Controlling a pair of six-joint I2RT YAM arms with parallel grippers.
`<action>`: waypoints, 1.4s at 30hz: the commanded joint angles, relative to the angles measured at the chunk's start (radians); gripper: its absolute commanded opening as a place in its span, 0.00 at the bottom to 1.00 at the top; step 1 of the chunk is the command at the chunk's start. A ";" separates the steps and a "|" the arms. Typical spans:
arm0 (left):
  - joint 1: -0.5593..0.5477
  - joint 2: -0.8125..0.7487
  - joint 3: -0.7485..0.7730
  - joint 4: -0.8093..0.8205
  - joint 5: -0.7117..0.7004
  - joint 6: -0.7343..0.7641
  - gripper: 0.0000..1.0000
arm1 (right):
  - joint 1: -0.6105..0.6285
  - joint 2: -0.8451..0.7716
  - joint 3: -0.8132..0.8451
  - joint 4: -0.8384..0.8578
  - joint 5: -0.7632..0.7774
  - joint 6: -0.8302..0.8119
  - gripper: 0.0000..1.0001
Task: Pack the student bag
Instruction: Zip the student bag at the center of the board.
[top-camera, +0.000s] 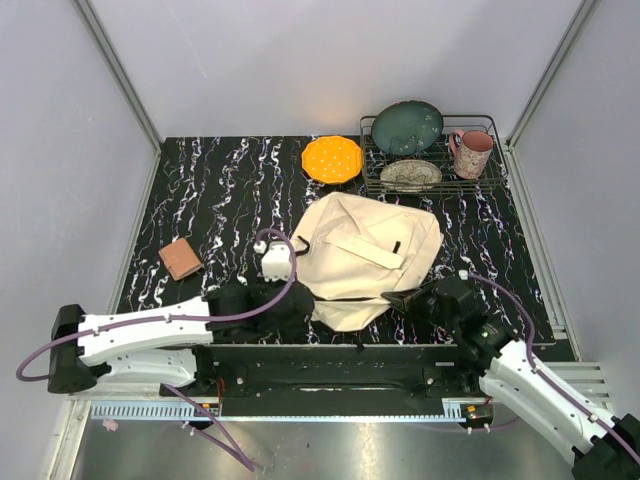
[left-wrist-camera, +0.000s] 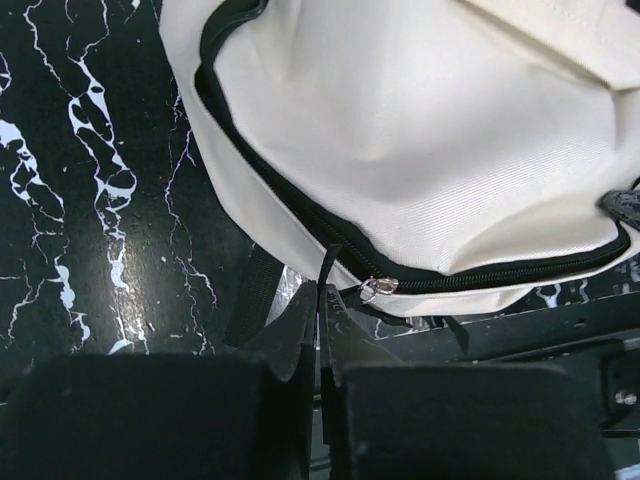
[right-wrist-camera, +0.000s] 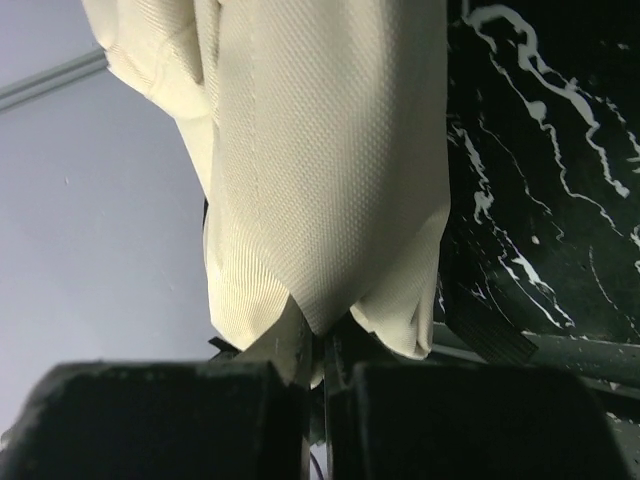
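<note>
The student bag (top-camera: 372, 255), a cream-beige fabric backpack, lies flat in the middle of the black marbled table. At the bag's near left edge my left gripper (top-camera: 303, 303) is shut. In the left wrist view the left gripper (left-wrist-camera: 320, 296) pinches a thin black zipper pull (left-wrist-camera: 328, 266), just beside the metal slider (left-wrist-camera: 379, 288) on the black zipper. At the near right corner my right gripper (top-camera: 397, 297) is shut too. In the right wrist view the right gripper (right-wrist-camera: 326, 340) clamps a fold of the bag's cream fabric (right-wrist-camera: 320, 150), which rises above the jaws.
A small brown book (top-camera: 181, 258) lies on the left of the table. At the back sit an orange plate (top-camera: 332, 158) and a wire dish rack (top-camera: 488, 180) holding a green plate (top-camera: 408, 127), a patterned bowl (top-camera: 411, 174) and a pink mug (top-camera: 473, 152).
</note>
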 joint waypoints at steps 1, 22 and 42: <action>0.035 -0.093 -0.039 -0.112 -0.095 0.012 0.00 | -0.060 0.030 0.122 -0.080 0.178 -0.139 0.00; -0.075 0.222 0.193 0.396 0.256 0.451 0.00 | -0.268 -0.069 0.383 -0.495 -0.073 -0.362 0.79; -0.126 0.449 0.452 0.499 0.406 0.552 0.00 | -0.266 -0.177 0.241 -0.507 -0.211 -0.191 0.76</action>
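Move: The left fingers already hold the zip pull by its cord, the slider only about 1 cm ahead. The bag edge at the far end of this stretch of zip, still pinched by the right fingers, lies some 15 cm to its right, level fore and aft and roughly 4 cm lower. The bag's middle is about 10 cm ahead and 10 cm right of the left hand. From the right hand, the slider is about 15 cm to the left. Keeping the zip pull pinched, the left hand lifts a little, then draws it some 20 cm to the right towards the right gripper, ending about 4 cm farther back and 4 cm higher, the wrist turning clockwise some 40 degrees. The right hand carries its pinched bag edge forward, right and up, opens wide to let go, rises and comes back, then sinks to finish open by the bag's right side. ##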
